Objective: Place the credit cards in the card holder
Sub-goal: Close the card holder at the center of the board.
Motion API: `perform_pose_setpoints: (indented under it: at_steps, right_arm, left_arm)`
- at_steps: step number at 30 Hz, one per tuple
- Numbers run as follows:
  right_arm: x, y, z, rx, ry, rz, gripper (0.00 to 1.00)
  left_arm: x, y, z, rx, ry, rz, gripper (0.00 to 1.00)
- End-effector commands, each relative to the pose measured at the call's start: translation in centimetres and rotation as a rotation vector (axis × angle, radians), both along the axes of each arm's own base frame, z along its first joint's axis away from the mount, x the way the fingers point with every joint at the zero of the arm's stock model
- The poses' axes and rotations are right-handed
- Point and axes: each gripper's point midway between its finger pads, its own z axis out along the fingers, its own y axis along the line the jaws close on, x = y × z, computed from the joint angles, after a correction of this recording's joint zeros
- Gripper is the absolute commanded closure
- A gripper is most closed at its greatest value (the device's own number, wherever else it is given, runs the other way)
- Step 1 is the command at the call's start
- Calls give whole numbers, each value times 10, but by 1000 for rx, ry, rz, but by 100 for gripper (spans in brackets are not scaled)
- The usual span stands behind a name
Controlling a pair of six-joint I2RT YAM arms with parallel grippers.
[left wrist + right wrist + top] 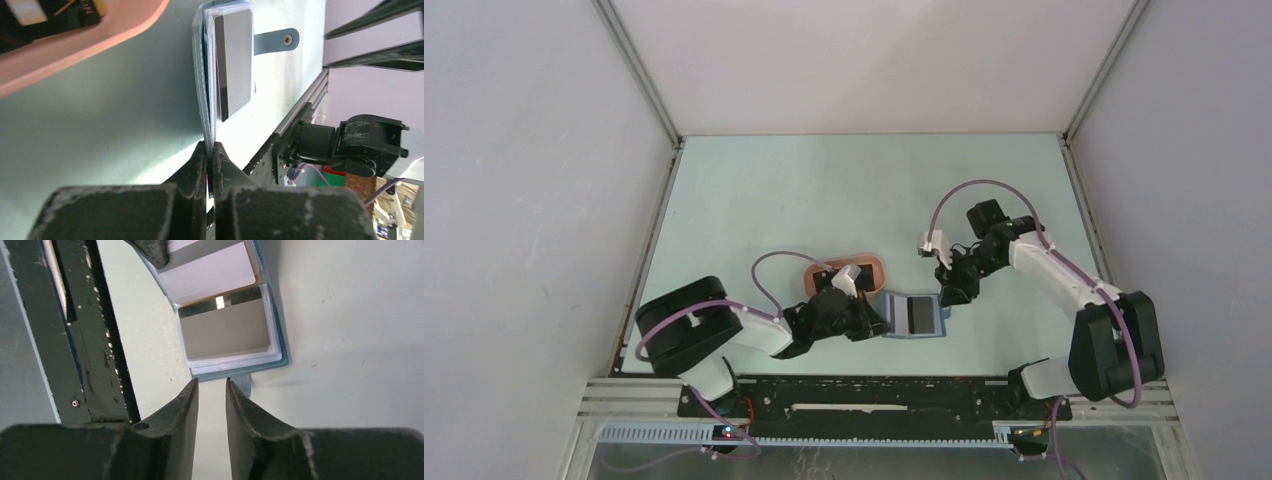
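The blue card holder (914, 335) lies open on the table, with a dark credit card (919, 315) in its clear pocket. My left gripper (879, 322) is shut on the card holder's left edge; in the left wrist view the jaws pinch the card holder's (204, 75) edge, and the pocketed card (235, 60) looks grey. My right gripper (210, 385) stands open just short of the card holder's (280, 340) right edge and strap, nothing between its fingers. More dark credit cards (50, 15) lie in the pink tray (75, 55).
The pink oval tray (874, 268) sits just behind the left gripper, partly covered by that arm. The card holder's strap tab (275, 40) sticks up off the table. The black base rail (874, 395) runs along the near edge.
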Motion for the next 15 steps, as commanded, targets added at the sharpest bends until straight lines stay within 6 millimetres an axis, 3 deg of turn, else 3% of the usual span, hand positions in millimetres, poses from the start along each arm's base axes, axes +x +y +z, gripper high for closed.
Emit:
perform_pose_setpoints:
  at_steps: [1,4,7,15]
  right_arm:
    - [-4,15,40,153,-91,34,62]
    - [-7,22,64,249,-131,19,47]
    - [-9,26,70,309,-42,-62,29]
    - [19,6,24,100,149,-343,31]
  left_arm:
    - [5,17,-3,158,-57,31,100]
    - [5,30,-3,255,-76,56,100]
    - [6,44,-4,362,-88,90,100]
    - [5,47,8,438,-111,95,98]
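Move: The left hand already pinches the open card holder's left edge by its near corner, with the holder's middle about 6 cm to its right, 2 cm ahead and 2 cm below; the orange tray lies some 7 cm to this hand's left and 10 cm ahead. The right hand is clear of the holder, whose middle is roughly 7 cm to its left, 1 cm back and 7 cm below, and the clasp strap is about 2 cm to its left, level with it and 7 cm below. The left hand keeps its pinch on the holder's left edge and draws it about 3 cm to the left, away from the right hand, lifting about 1 cm late on while the wrist rolls nearly 20 degrees so the fingers point more steeply down. Meanwhile the empty right hand rises some 6 cm above the clasp end, edging slightly left, then sinks back about 2 cm and turns a little clockwise as its fingers spread from a third to well open, touching nothing. ##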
